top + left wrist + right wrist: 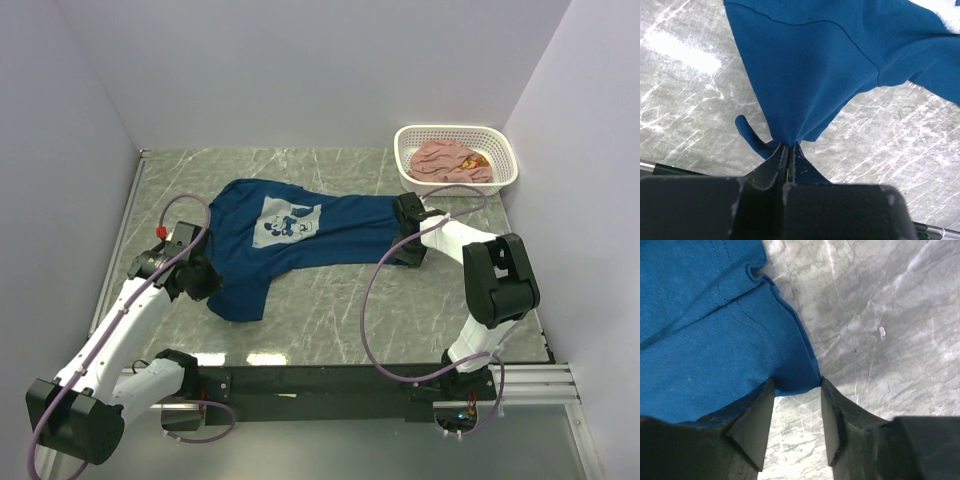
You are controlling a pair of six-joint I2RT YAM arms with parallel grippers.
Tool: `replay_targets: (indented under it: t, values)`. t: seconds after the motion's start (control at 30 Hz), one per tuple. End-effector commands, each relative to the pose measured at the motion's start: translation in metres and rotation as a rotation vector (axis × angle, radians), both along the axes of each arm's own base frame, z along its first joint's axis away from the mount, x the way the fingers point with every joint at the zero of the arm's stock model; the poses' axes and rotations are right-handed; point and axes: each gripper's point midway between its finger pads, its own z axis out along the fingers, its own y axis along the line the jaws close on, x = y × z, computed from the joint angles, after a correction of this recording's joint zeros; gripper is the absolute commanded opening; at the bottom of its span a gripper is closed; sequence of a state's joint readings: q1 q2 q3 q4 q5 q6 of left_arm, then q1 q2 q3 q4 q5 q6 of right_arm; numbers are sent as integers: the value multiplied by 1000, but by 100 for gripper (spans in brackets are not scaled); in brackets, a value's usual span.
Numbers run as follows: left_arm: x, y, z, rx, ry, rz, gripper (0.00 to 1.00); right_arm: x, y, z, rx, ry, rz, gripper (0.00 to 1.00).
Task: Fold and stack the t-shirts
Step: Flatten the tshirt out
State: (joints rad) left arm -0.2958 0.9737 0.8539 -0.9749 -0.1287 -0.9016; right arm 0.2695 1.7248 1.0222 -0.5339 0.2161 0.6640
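Observation:
The navy blue t-shirt (300,240) lies spread across the marble table, white cartoon print (285,222) facing up. My left gripper (203,273) is at the shirt's near-left end. In the left wrist view it (790,145) is shut on a bunched fold of the blue cloth (815,65). My right gripper (405,232) is at the shirt's right end. The right wrist view shows it (797,381) open, with the stitched corner of the blue cloth (705,330) lying between its fingertips. The pink t-shirt (450,160) lies crumpled in the basket.
A white perforated basket (505,150) stands at the back right corner of the table. White walls close in the left, back and right sides. Bare marble (330,310) shows in front of the shirt.

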Motion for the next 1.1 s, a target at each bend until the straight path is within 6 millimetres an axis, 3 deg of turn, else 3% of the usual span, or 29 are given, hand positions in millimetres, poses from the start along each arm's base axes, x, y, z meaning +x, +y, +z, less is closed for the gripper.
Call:
replay_targets:
  t: [0.0, 0.13, 0.33, 0.4, 0.5, 0.53, 0.6, 0.63, 0.67, 0.7, 0.73, 0.77, 0.8, 0.83, 0.87, 0.9, 0.93, 0.97, 1.0, 1.03, 1.07]
  values:
    - [1, 5, 14, 16, -35, -3, 1, 7, -5, -5, -14, -4, -4, 46]
    - [0, 5, 13, 9, -29, 1, 1, 5, -7, -7, 2, 3, 5, 36]
    - [5, 10, 20, 23, -52, 24, 1, 6, -11, -5, 6, 0, 14, 2]
    - [12, 14, 31, 31, -79, 30, 1, 5, -13, 4, -2, -11, 23, 0]
    - [34, 29, 60, 69, -160, 65, 1, 15, -17, 37, -22, -76, 33, 0]
    - [43, 40, 69, 91, -185, 101, 1, 28, -16, 58, -24, -125, 32, 0]
    - [68, 50, 100, 117, -257, 117, 1, 34, -20, 88, -50, -162, 41, 0]
    - [79, 61, 112, 126, -279, 148, 1, 48, -19, 117, -49, -226, 49, 0]
    - [98, 65, 142, 125, -334, 144, 1, 48, -22, 136, -62, -247, 48, 0]
    - [107, 71, 159, 128, -364, 157, 1, 52, -22, 153, -63, -280, 49, 0]
    - [113, 82, 174, 136, -381, 187, 1, 65, -21, 189, -55, -360, 44, 0]
    - [127, 84, 216, 139, -470, 195, 1, 62, -23, 209, -60, -384, 48, 0]
    - [131, 96, 237, 146, -511, 234, 1, 64, -25, 231, -67, -426, 45, 0]
    - [132, 107, 257, 154, -547, 267, 1, 71, -25, 270, -61, -515, 48, 0]
    - [133, 112, 301, 150, -653, 291, 1, 67, -26, 290, -58, -548, 52, 0]
    - [131, 115, 322, 150, -702, 305, 1, 66, -27, 311, -54, -589, 54, 0]
    - [128, 121, 342, 158, -753, 323, 1, 65, -28, 349, -50, -671, 62, 0]
    - [116, 122, 381, 162, -857, 331, 1, 56, -30, 367, -50, -701, 68, 0]
    - [108, 127, 399, 178, -910, 361, 1, 51, -30, 396, -35, -770, 79, 0]
    - [89, 127, 430, 177, -1022, 380, 1, 44, -30, 410, -43, -801, 105, 0]
    - [77, 128, 443, 188, -1074, 389, 1, 30, -31, 431, -32, -860, 120, 0]
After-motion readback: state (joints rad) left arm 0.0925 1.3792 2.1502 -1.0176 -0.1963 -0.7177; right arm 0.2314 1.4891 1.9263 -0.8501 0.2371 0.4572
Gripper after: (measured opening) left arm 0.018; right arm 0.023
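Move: The t-shirt's near hem corner lies right between the right hand's half-open fingers, down at table level. From it, the far hem corner is about 15 cm ahead and 2 cm left, the white print some 10 cm ahead and 29 cm left, and the basket roughly 26 cm ahead and 15 cm right. The left hand still holds the sleeve about 12 cm up; from that hand the near hem corner is some 13 cm ahead and 43 cm right, the print 23 cm ahead and 14 cm right. The near hem corner is pinched as the right fingers close fully on it, while the left hand keeps its shut grip on the sleeve, almost still. Then both hands sweep the t-shirt fast up off the table, nearly 40 cm, and forward, the left also drifting outward to its left; both wrists tip up about 45 degrees. ##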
